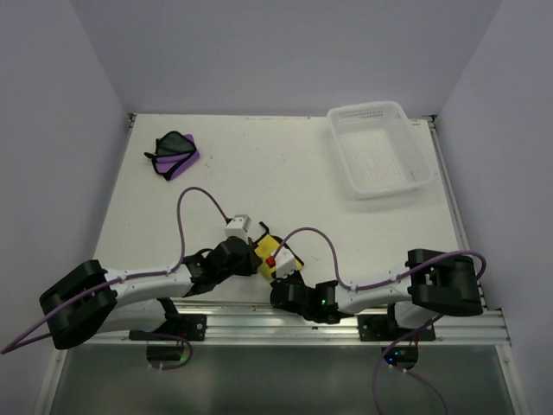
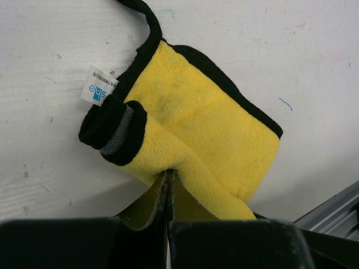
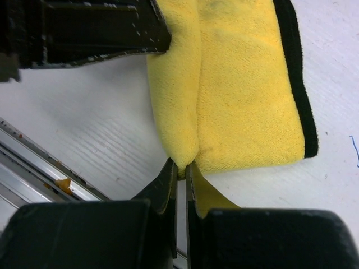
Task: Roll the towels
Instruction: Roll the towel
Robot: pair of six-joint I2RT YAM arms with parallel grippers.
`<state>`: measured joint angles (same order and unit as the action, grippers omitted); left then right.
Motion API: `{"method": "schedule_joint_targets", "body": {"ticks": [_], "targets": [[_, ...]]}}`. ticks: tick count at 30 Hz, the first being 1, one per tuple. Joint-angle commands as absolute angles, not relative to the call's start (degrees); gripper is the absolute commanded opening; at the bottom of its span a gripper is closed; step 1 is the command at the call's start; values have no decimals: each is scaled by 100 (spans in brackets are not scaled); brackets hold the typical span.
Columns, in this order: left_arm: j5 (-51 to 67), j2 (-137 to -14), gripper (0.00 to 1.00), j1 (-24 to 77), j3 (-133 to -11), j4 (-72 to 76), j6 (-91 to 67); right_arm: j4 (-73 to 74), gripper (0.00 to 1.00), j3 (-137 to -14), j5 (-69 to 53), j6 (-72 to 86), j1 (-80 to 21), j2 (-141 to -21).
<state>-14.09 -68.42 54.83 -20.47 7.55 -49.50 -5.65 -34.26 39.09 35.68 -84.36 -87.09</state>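
The yellow towel (image 1: 276, 251) lies near the table's front edge, between both wrists, with a rolled fold along one side. In the left wrist view my left gripper (image 2: 168, 175) is shut on one end of that fold of the yellow towel (image 2: 219, 123), next to the black-edged corner and white label (image 2: 98, 85). At the other end of the same fold of the yellow towel (image 3: 247, 95), my right gripper (image 3: 181, 166) is shut on it, and the left gripper's black finger (image 3: 101, 28) shows at the far end. The purple towel (image 1: 175, 154) lies crumpled at the back left, away from both arms.
A white perforated basket (image 1: 410, 169) stands at the back right. A metal rail (image 1: 346, 324) runs along the table's front edge just in front of both grippers. Walls close in the left, back and right sides.
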Motion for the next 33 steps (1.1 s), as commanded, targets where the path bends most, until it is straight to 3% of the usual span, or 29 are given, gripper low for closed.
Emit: {"method": "schedule_joint_targets", "body": {"ticks": [1,10,19,25,33], "targets": [[-1432,-6434,0,5423,-2153,335,-4975,-948,0,-3174,3815,4016,-8455,-8491],[-1731,-5547,0,5414,-2303,-448,-4878,-1564,0,-2383,3314,4561,-8236,-7893],[-1547,-5353,0,5414,-2083,-123,-4711,-1600,0,-2153,1742,4869,-7164,-7225],[-1345,-5300,0,5414,-2021,263,-4483,-2038,0,-1987,390,5396,-6417,-7339],[-1169,-5326,0,5414,-2074,404,-4324,-2952,0,-1750,-430,6160,-5872,-7795]]}}
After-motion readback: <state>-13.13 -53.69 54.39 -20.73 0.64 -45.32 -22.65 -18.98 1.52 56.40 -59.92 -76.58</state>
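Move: The half-rolled yellow towel lies between the hands. Its middle is about 2 cm ahead and 5 cm right of the left hand, whose shut fingertips sit at the roll, a centimetre above the towel's middle. From the right hand, which already pinches the roll's near end, that middle is some 6 cm ahead and 1 cm left. The roll's far end lies about 9 cm ahead and 7 cm left of the right hand, the black strap's tip roughly 14 ahead and 6 left. Straight up about 5 cm goes the left hand, fingers still shut, coming free of the roll. The right hand keeps its pinch on the roll's near end, easing a little back and right, then forward, to finish about 2 cm forward and 2 cm right; meanwhile it rolls roughly 40 degrees, its left side rising, and its fingers swing to point more to the left. ##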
